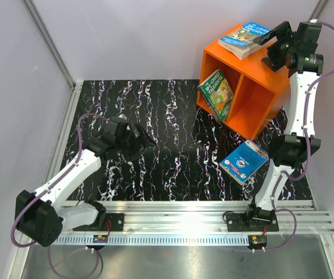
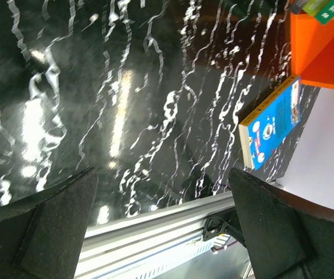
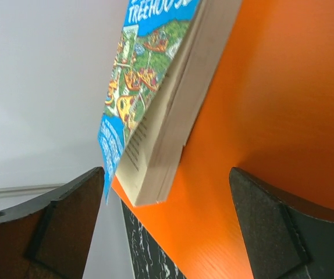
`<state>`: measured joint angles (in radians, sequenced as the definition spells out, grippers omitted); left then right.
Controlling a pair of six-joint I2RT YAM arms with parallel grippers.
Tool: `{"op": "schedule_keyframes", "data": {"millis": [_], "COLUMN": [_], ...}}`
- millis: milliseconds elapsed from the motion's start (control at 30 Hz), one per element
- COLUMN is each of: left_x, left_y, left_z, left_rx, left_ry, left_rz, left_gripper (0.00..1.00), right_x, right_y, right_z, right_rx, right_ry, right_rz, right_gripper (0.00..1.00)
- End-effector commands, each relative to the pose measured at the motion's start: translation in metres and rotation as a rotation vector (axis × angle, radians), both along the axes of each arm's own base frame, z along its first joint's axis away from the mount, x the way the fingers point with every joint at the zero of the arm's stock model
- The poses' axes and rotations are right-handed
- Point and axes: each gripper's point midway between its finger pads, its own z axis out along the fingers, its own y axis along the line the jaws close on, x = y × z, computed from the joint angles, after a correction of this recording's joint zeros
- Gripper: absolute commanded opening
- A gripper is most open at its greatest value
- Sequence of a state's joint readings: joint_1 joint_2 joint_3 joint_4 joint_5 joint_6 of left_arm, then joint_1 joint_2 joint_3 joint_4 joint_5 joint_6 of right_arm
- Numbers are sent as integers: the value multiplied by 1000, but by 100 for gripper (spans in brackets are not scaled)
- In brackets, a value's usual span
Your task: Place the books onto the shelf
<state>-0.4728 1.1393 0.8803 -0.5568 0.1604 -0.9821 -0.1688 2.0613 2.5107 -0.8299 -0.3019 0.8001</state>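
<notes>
The orange shelf (image 1: 265, 72) stands at the back right, its open face toward the table. A blue book (image 1: 244, 39) lies flat on its top. My right gripper (image 1: 267, 36) hovers open at that book's right end; in the right wrist view the book (image 3: 155, 99) rests on the orange top (image 3: 260, 116) between the spread fingers of the gripper (image 3: 167, 169), untouched. A green book (image 1: 216, 93) leans in the left compartment. Another blue book with a round emblem (image 1: 244, 161) lies on the table. My left gripper (image 1: 141, 137) is open and empty over the table's left half.
The left wrist view shows the emblem book (image 2: 274, 122), a corner of the shelf (image 2: 324, 46) and the metal rail (image 2: 155, 224) at the near edge between the open gripper's (image 2: 162, 174) fingers. White walls enclose the black marbled table (image 1: 167, 116).
</notes>
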Motion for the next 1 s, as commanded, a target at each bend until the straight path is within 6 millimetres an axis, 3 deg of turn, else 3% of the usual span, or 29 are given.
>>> {"op": "schedule_keyframes", "data": {"millis": [0,100,133,233,400,533,567,600,733,833,867,933,967], "left_x": [21,32,33,38,39,34,32,32,31,32,32,32,32], "left_y": [-21,-32,-35,-42,-44,-39,-37,-35,-31,-28,-27,-26,-25], "left_z": [28,27,26,23,23,21,21,21,19,20,18,17,15], "left_rx": [-73,-95,-101,-118,-112,-87,-81,-77,-62,-57,-54,-58,-58], "left_ry": [-87,-75,-70,-56,-50,-53,-52,-54,-52,-60,-59,-57,-55], "left_rz": [-63,-80,-88,-104,-123,-125,-127,-123,-120,-117,-116,-112,-112], "left_gripper": [98,97,96,95,95,95,95,95,95,95,95,95,95], "right_x": [-32,-32,-30,-17,9,29,38,40,50,51,50,48,47], "right_y": [8,4,1,1,1,7,8,10,18,22,24,27,27], "right_z": [-27,-12,-2,1,-29,-36,-50,-39,-49,-58,-59,-67,-70], "right_rx": [-8,-34,-46,-21,60,104,109,105,110,101,97,82,76], "right_ry": [140,97,66,39,70,56,77,49,63,79,81,102,110], "right_rz": [40,24,10,2,-10,-12,-9,-5,5,9,14,27,28], "right_gripper": [94,82,81,82,82,83,82,82,81,73,61,46,32]}}
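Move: On top of the orange shelf, the treehouse book with the blue cover lies roughly 9 cm ahead of the right hand, 6 cm to its left and 3 cm lower; the shelf top's middle is some 5 cm straight beneath that hand, about 2 cm left. The green book leans inside the shelf 6 cm back, 14 cm left and 22 cm down. From the left hand, the treehouse book is about 39 cm ahead, 40 cm right and 20 cm up. Backing off about 2 cm first, the right hand then reaches forward some 7 cm over the shelf top to the near edge of the treehouse book, drifting slightly left and dipping at the end. Its nearly wide-open fingers narrow to under half, closing around the edge's thickness. The empty left hand eases about 3 cm forward and right, then nearly stops, still open. ##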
